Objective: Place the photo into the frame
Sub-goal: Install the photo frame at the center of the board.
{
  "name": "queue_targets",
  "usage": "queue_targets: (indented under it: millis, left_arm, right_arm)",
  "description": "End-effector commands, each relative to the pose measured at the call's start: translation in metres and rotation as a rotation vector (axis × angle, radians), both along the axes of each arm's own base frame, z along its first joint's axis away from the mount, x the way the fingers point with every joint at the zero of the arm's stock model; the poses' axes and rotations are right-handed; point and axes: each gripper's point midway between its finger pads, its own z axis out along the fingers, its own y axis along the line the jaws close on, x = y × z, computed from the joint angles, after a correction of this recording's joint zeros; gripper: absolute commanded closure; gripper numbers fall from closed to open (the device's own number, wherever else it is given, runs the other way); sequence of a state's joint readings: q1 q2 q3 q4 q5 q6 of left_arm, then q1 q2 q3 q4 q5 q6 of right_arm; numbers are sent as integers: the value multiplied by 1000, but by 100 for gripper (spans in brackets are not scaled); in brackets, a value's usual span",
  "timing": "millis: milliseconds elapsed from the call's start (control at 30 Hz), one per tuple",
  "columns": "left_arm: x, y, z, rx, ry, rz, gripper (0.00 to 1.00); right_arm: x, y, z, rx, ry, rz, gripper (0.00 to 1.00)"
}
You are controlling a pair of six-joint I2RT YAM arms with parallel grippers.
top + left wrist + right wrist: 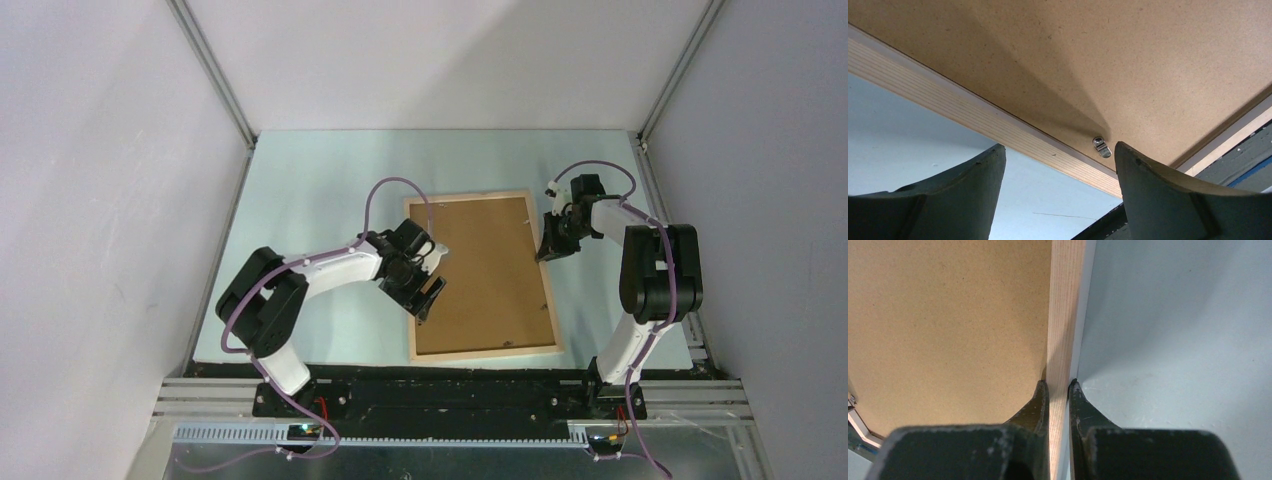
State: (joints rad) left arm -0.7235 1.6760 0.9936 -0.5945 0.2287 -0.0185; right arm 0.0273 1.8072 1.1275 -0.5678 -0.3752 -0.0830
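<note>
The frame lies on the table with its pale wood side up. A plain brown backing board fills it. The photo is hidden from every view. My left gripper hovers open over the frame's left rail, its fingers straddling the rail. A small metal clip shows just inside the right finger. My right gripper is shut on the frame's right rail. One finger rests on the board side, the other on the table side.
The pale blue table is boxed in by white walls left, right and behind. Aluminium posts stand at the back corners. A dark base rail carrying both arm mounts runs along the near edge, close to the frame's near rail.
</note>
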Motion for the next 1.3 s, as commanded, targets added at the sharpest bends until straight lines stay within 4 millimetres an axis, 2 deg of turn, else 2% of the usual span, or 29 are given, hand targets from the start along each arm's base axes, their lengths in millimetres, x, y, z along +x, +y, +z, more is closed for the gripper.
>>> queue_targets:
  millis: [0,200,600,1267]
  left_arm:
    - [-7,4,-13,46,3,-9,16]
    - [-12,1,-20,80,2,-30,16]
    - [-8,1,-16,83,-26,-40,34]
    - [-9,0,-15,75,-26,-54,47]
  right_arm:
    - [0,-2,-1,14,-2,9,100]
    - [3,-5,-3,2,1,-5,100]
    - [3,-5,-2,8,2,-7,100]
    - [2,-5,-4,8,8,-3,100]
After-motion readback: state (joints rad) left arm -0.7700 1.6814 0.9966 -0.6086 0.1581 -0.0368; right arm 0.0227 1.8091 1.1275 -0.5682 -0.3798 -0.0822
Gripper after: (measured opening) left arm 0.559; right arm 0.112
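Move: The small metal clip by the left edge of the backing board is about 4 cm behind and 3 cm to the right of my left hand, barely 1 cm below. The frame's left bar runs almost beneath this hand, 1 cm to its right; the frame's near-left corner lies some 13 cm back and 2 cm right. Another clip sits roughly 11 cm back, 25 cm right. From my right hand, the first clip is about 16 cm back and 30 cm left. I settle my left hand about half a centimetre lower with a slight tilt of some 5 degrees, then stay nearly in place and close its fingers by roughly a third. The rear finger bears on the clip's free end and pushes it round towards the left bar, while the front finger closes in on the bar's outer side. My right hand keeps its pinch on the right bar. ##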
